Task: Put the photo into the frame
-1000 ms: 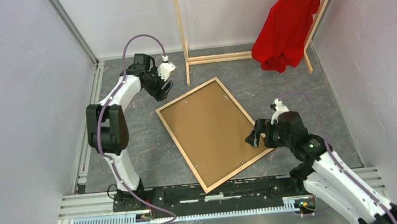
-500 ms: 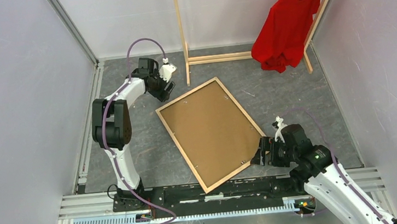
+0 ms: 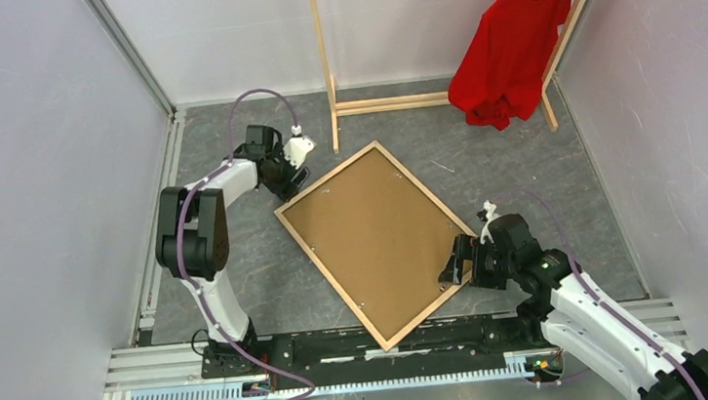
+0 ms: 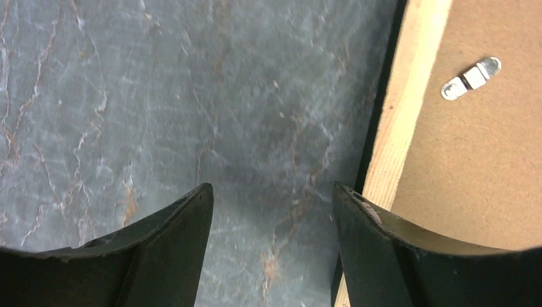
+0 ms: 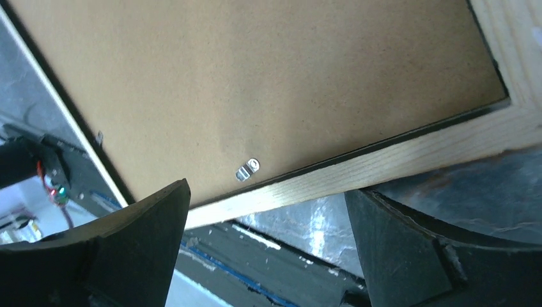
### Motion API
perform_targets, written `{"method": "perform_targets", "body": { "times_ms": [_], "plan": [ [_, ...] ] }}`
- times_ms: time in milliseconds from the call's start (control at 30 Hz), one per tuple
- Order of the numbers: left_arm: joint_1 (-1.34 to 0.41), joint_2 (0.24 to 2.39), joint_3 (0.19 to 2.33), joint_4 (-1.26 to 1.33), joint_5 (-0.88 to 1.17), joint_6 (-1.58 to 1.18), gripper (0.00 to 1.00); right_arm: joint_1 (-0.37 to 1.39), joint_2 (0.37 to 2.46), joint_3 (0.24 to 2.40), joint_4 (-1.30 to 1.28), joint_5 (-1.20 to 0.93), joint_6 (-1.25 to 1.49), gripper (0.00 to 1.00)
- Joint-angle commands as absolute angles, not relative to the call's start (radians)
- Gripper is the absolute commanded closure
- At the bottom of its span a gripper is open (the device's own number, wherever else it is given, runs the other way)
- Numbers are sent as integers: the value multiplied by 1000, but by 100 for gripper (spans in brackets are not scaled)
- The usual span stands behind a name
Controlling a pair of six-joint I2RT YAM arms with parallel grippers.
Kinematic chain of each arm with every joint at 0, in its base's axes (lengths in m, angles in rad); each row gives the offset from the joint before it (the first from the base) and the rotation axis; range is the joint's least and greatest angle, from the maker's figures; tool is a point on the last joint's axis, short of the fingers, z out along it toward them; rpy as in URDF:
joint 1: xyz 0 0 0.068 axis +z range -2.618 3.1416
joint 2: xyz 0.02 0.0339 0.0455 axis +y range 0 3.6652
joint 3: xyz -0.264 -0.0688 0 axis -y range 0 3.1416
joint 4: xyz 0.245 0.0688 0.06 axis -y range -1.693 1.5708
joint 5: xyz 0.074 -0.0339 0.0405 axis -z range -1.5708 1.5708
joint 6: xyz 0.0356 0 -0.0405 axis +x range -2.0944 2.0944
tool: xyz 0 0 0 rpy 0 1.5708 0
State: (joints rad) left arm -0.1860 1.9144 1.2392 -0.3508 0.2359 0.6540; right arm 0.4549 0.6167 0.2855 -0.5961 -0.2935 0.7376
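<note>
The frame (image 3: 326, 175) lies back-up on the grey table, its light wood rails around a brown backing board (image 3: 378, 237). The photo is hidden from every view. My left gripper (image 3: 287, 179) hangs open at the frame's far-left corner. In the left wrist view its jaws (image 4: 271, 192) span bare table, with the right fingertip (image 4: 348, 198) beside the wood rail (image 4: 409, 96). My right gripper (image 3: 456, 267) is open at the frame's right corner. The right wrist view shows the rail (image 5: 383, 166) just beyond its empty jaws (image 5: 267, 192).
Small metal clips (image 4: 472, 78) (image 5: 248, 169) sit on the backing board's edges. A wooden clothes rack (image 3: 324, 56) with a red shirt (image 3: 511, 38) stands at the back. White walls close in both sides, and the arms' mounting rail (image 3: 393, 338) runs along the near edge.
The frame has turned slightly counterclockwise. My left gripper has come down to its far-left corner. My right gripper dropped back toward the base, then returned to the right corner.
</note>
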Motion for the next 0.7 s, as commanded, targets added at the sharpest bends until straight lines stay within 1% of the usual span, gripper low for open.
{"method": "perform_targets", "body": {
  "times_ms": [0,133,267,500,667],
  "plan": [
    [-221,1820,1130,-515,330,730,25,440,712,353,-452,-157,679,2],
    [-222,1752,1049,-569,356,808,25,431,770,394,-464,-92,652,2],
    [-238,1699,987,-641,405,868,25,429,786,400,-487,-47,639,2],
    [-303,1607,914,-754,461,943,27,428,800,395,-489,-32,614,2],
    [-338,1534,873,-807,486,971,27,425,878,433,-434,-40,583,2]
  ]
}}
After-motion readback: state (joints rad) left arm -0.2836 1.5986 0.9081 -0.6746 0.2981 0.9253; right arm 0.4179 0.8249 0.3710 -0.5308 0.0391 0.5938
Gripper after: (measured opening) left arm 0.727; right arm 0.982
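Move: The frame lies back to front, its middle about 15 cm back, 21 cm right and 1 cm below the left hand, whose finger is already against the outside of the far short rail; a metal clip is level ahead and some 8 cm right. From the right hand, already at the near short rail, the frame's middle is about 7 cm ahead, 19 cm left and 2 cm lower; another clip is 4 cm back and 4 cm left. The left hand pushes the frame's far rail back some 16 cm while the right pushes the near rail forward-right. ##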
